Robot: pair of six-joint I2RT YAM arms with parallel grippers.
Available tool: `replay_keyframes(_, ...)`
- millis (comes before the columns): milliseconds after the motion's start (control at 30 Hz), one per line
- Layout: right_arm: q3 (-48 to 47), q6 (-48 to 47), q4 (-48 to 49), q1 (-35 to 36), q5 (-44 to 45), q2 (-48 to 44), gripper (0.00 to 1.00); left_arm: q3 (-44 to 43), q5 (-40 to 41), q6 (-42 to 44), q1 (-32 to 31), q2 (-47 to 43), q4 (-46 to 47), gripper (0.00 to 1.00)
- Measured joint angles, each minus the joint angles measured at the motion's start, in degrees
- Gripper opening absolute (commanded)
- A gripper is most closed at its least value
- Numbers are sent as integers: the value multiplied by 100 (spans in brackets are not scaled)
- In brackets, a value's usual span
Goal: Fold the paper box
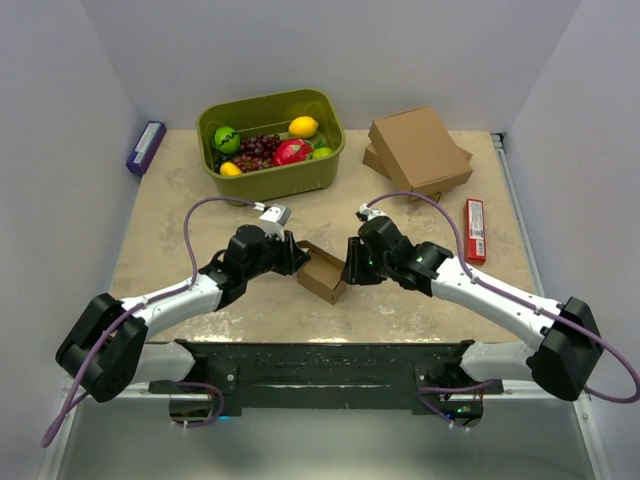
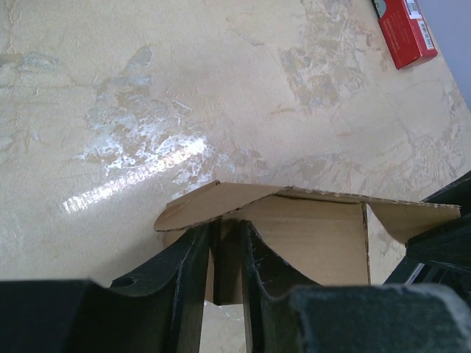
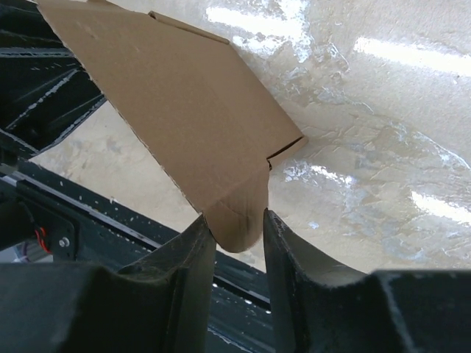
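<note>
The paper box [image 1: 322, 272], small, brown and half formed, is held up above the table between my two arms. My left gripper [image 1: 296, 255] meets it from the left. In the left wrist view the left gripper [image 2: 228, 229] is shut on an upright wall of the box [image 2: 316, 235], under a loose top flap. My right gripper [image 1: 350, 265] meets the box from the right. In the right wrist view its jaws [image 3: 234, 219] stand partly open on either side of a rounded flap hanging from the box panel [image 3: 184, 110], and the flap nearly fills the gap.
A green bin [image 1: 275, 100] of fruit stands at the back. Two larger brown boxes [image 1: 420, 150] are stacked at the back right. A red pack [image 1: 475, 230] lies on the right and a purple pack [image 1: 146, 146] at the far left. A black frame [image 1: 320, 365] runs along the near edge.
</note>
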State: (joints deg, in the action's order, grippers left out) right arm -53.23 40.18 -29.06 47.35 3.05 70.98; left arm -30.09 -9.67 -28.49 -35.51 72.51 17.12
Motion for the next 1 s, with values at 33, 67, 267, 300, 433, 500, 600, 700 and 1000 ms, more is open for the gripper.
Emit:
replay_keyframes(33,0,4,2,9,-2,33,31,0,7,-2,-4,0,2,27)
replay_keyframes(67,0,13,7,22,-2,55,30,0,11,0,-7,0,2,27)
replay_keyframes(267,0,22,13,55,9,127,20,2,35,0,-26,-2,9,26)
replay_keyframes(300,0,28,20,55,11,133,19,7,39,-2,-28,-7,13,25)
replay_keyframes(433,0,92,46,59,20,138,13,203,144,-59,-83,-157,177,25)
replay_keyframes(500,0,184,81,59,22,138,8,330,243,-103,-131,-289,238,25)
replay_keyframes(600,63,328,208,59,20,129,3,479,374,-142,-181,-455,295,25)
replay_keyframes(700,155,450,380,59,20,101,1,525,433,-192,-203,-503,317,25)
replay_keyframes(1000,188,590,461,107,76,101,0,564,455,-238,-203,-496,407,25)
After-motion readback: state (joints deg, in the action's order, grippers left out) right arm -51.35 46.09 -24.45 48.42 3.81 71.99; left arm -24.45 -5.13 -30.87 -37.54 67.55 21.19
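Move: At the box's right-hand corner, the rounded end flap hangs almost between the right fingertips, about 1 cm to their left, level in depth and height. The box's middle is some 5 cm to the left of that hand, 1 cm ahead and 3 cm lower; the red carton lies about 26 cm to its right and 10 cm ahead. From the left hand, already on the box's other end, the flap is roughly 8 cm right and 3 cm back. Closing from about a third open to shut, the right fingers pinch the rounded flap at the box's corner while that hand eases about 1.5 cm left, against the box, after a slight dip, tipping its left side up a few degrees. The left hand, fingers still straddling the other end's cardboard, draws back about 1 cm and slightly left. ##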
